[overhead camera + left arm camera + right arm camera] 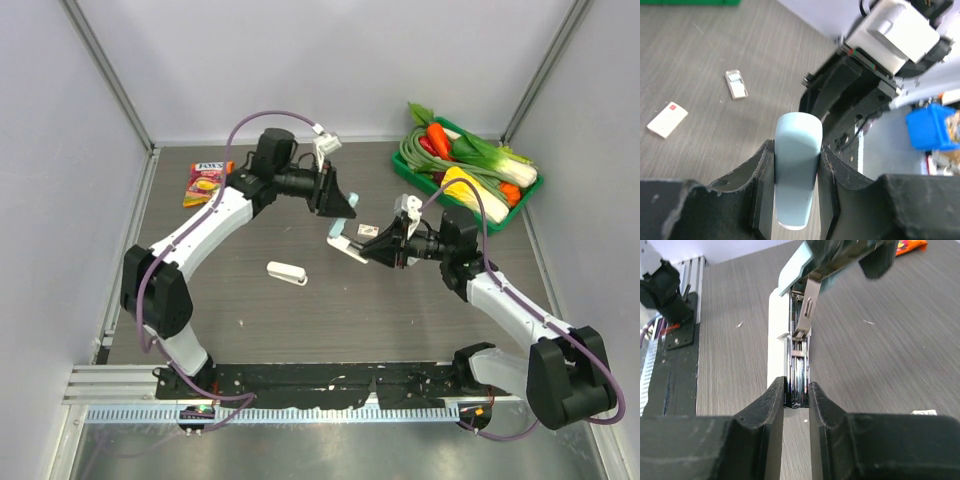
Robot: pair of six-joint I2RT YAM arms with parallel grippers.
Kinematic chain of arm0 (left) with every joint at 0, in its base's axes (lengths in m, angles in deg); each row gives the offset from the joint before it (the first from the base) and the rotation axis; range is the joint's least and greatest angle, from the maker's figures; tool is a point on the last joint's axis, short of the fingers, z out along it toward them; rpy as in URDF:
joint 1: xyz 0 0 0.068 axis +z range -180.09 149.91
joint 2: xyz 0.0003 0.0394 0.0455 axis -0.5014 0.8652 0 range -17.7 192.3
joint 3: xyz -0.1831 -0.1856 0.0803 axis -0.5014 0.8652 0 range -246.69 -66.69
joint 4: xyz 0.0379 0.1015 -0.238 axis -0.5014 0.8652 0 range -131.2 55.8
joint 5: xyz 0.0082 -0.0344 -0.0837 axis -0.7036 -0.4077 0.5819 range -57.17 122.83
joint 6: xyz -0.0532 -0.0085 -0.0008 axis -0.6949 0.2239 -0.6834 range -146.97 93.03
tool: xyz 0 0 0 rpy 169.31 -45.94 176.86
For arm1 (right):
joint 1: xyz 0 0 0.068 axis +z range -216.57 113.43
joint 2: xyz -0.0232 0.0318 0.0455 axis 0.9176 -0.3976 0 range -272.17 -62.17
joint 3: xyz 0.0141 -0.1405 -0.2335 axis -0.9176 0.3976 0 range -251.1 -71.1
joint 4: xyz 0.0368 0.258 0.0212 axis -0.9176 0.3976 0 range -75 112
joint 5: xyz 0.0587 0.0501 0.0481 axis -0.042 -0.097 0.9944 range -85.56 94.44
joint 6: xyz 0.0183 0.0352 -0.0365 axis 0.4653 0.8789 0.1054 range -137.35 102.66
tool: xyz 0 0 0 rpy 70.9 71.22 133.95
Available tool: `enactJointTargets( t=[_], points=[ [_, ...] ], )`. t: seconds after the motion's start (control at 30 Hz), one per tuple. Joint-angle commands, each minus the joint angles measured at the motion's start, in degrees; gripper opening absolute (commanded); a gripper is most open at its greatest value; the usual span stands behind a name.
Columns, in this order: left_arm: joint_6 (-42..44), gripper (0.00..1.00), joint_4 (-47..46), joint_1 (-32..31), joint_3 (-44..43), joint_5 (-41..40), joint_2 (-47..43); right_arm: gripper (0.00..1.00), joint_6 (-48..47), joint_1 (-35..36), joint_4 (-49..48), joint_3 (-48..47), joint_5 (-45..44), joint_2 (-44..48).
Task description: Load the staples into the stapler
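Observation:
A stapler point(345, 243) hangs open above the middle of the table between my two grippers. My left gripper point(344, 205) is shut on its light blue top cover point(797, 170), which stands up between the fingers point(760, 170). My right gripper point(797, 390) is shut on the end of the metal magazine point(799, 357), beside the white base point(776, 330). The blue cover point(797, 267) is tilted up away from the magazine. The staples, a tiny whitish box point(368, 230) with a red mark point(667, 119), lie flat on the table just beyond the stapler.
A second white stapler point(287, 272) lies on the table to the left. A small whitish-grey piece point(736, 84) lies near the box. A green basket of vegetables point(522, 205) fills the far right corner. A snack packet point(207, 182) lies at the far left.

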Motion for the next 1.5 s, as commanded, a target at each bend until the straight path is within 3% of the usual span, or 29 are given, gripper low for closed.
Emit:
enactJointTargets(
  t=[0.0, 0.2, 0.37, 0.47, 0.57, 0.7, 0.73, 0.93, 1.2, 1.47],
  points=[
    [-18.20, 0.00, -23.91, 8.73, 3.03, -8.15, -4.57, 0.01, 15.07, 1.11, -13.93, 2.34, -2.09, 1.10],
    [-26.54, 0.00, -32.54, 13.13, 6.81, -11.23, -6.15, 0.01, 21.40, 3.83, -18.42, 2.52, -4.11, -0.22],
    [-29.63, 0.00, -35.63, 15.24, 9.27, -13.69, -7.20, 0.01, 20.27, 7.00, -18.07, 2.60, -4.02, -1.27],
    [-30.69, 0.00, -40.10, 15.69, 10.85, -9.42, -6.86, 0.01, 18.69, 7.17, -17.28, 2.34, -4.29, -1.28],
    [-31.30, 0.00, -45.81, 15.42, 13.30, -4.32, -6.76, 0.02, 13.69, 7.17, -12.03, -0.19, -4.90, -0.31],
    [-31.31, 0.00, -51.52, 15.33, 17.18, -0.69, -7.11, 0.11, 7.36, 6.56, -1.83, -3.72, -5.87, 0.66],
    [-30.87, 0.00, -52.58, 15.16, 18.05, -0.34, -7.20, 0.17, 6.48, 6.47, -1.11, -3.99, -5.78, 0.92],
    [-23.59, 0.00, -50.92, 13.49, 23.33, 1.95, -9.22, 0.35, 1.81, 5.51, 4.43, -6.36, -4.20, 2.06],
    [-6.20, 0.00, -36.09, 9.98, 24.13, 1.42, -12.91, 0.45, -2.05, 5.42, 9.79, -8.56, -1.83, 1.63],
    [1.39, 0.00, -29.83, 8.92, 25.35, -0.69, -15.81, 0.51, -3.02, 3.14, 12.42, -9.35, -0.16, 2.15]
  ],
)
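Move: Both hands already hold the opened blue stapler: its middle is about 4 cm back and 2 cm below the left hand, and 4 cm left and 3 cm ahead of the right. From the right hand, the staple pack lies some 12 cm ahead, 1 cm left, the white stapler 2 cm ahead, 20 cm left, and the silver box 6 cm ahead, 9 cm right, all roughly 18 cm below. The left hand carries the stapler about 5 cm left, forward then back; the right rises, sinks, lets go. ##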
